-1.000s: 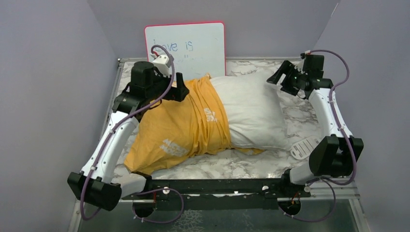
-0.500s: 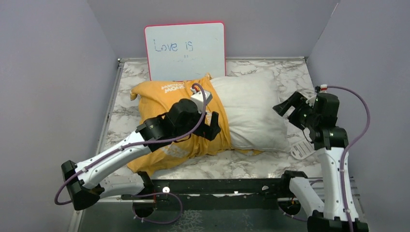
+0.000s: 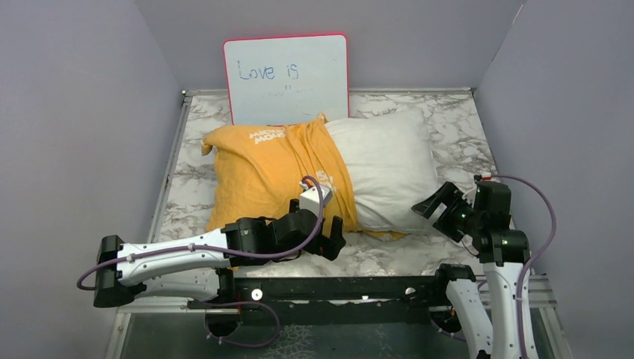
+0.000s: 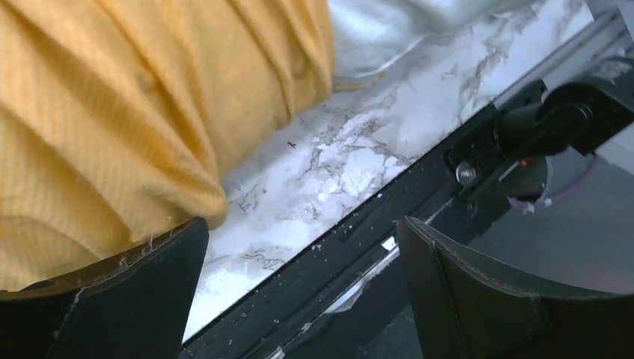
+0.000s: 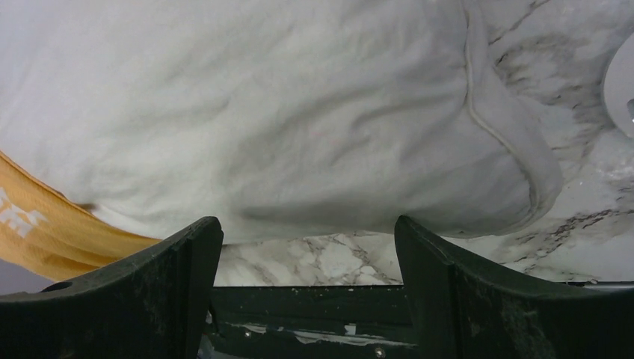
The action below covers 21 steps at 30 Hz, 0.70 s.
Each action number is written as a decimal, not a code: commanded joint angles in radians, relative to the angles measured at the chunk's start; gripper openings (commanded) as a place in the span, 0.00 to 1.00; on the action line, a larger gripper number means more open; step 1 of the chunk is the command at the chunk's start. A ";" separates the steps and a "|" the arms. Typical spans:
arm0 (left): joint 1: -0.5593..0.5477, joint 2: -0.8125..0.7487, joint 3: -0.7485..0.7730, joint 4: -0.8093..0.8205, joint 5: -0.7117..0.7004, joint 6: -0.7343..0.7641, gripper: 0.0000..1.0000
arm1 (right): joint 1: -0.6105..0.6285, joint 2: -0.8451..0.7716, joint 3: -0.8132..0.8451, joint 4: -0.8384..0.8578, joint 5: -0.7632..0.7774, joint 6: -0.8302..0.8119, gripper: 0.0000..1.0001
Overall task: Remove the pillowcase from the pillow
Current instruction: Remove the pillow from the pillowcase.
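Note:
The yellow-orange pillowcase (image 3: pixel 269 176) with white lettering covers the left half of the pillow (image 3: pixel 389 168), whose plain white right half lies bare on the marble table. My left gripper (image 3: pixel 329 241) hangs open at the pillowcase's near edge, above the table's front strip. In the left wrist view the orange fabric (image 4: pixel 112 112) bulges just past the left finger, and the open left gripper (image 4: pixel 300 239) has nothing between its jaws. My right gripper (image 3: pixel 439 213) stands open just off the pillow's near right corner. The right wrist view shows the pillow (image 5: pixel 284 112) beyond the open, unloaded right gripper (image 5: pixel 306 232).
A pink-framed whiteboard (image 3: pixel 286 78) leans against the back wall. A black rail (image 3: pixel 336 288) runs along the table's near edge under both grippers. The rim of a white disc (image 5: pixel 624 82) shows to the pillow's right. Grey walls close in on both sides.
Both arms pulled back toward the near edge: the left gripper came down from the pillowcase's far side to its front edge, the right from the pillow's far right corner to its near right.

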State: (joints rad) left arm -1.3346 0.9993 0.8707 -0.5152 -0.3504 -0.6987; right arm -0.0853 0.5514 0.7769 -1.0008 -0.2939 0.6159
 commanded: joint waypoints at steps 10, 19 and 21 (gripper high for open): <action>-0.001 -0.032 -0.172 0.209 -0.152 -0.082 0.99 | 0.001 -0.021 -0.200 0.196 -0.146 0.115 0.77; -0.001 -0.010 -0.388 0.684 -0.044 -0.109 0.95 | 0.001 0.049 -0.215 0.373 -0.161 0.139 0.06; -0.001 0.057 -0.329 0.662 -0.021 -0.076 0.95 | 0.001 0.051 -0.208 0.378 -0.158 0.136 0.01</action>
State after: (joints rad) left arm -1.3346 0.9630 0.4587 0.0219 -0.4252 -0.8066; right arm -0.0853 0.6086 0.5568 -0.7387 -0.4278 0.7406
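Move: The pillow's near edge, just inside its near right corner, lies about 5 cm below the open right hand, 2 cm to its left and 1 cm ahead. That corner is some 4 cm to the hand's right, level with it and 7 cm lower; the pillowcase's mouth meets the near edge about 18 cm to its left, 1 cm back. From the open left hand, the pillowcase's near fold is some 4 cm ahead, 5 cm left and 6 cm down, the mouth 9 cm right and 1 cm ahead. The right fingers shut almost fully on the pillow's near edge, pinching up white cloth: the hand first sinks about 5 cm and slides a little left, then eases forward a few centimetres and slightly up as it closes. Meanwhile the left hand, still wide open, edges forward, then drops about 6 cm beside the pillowcase's near fold, its left side dipping some 10 degrees. ##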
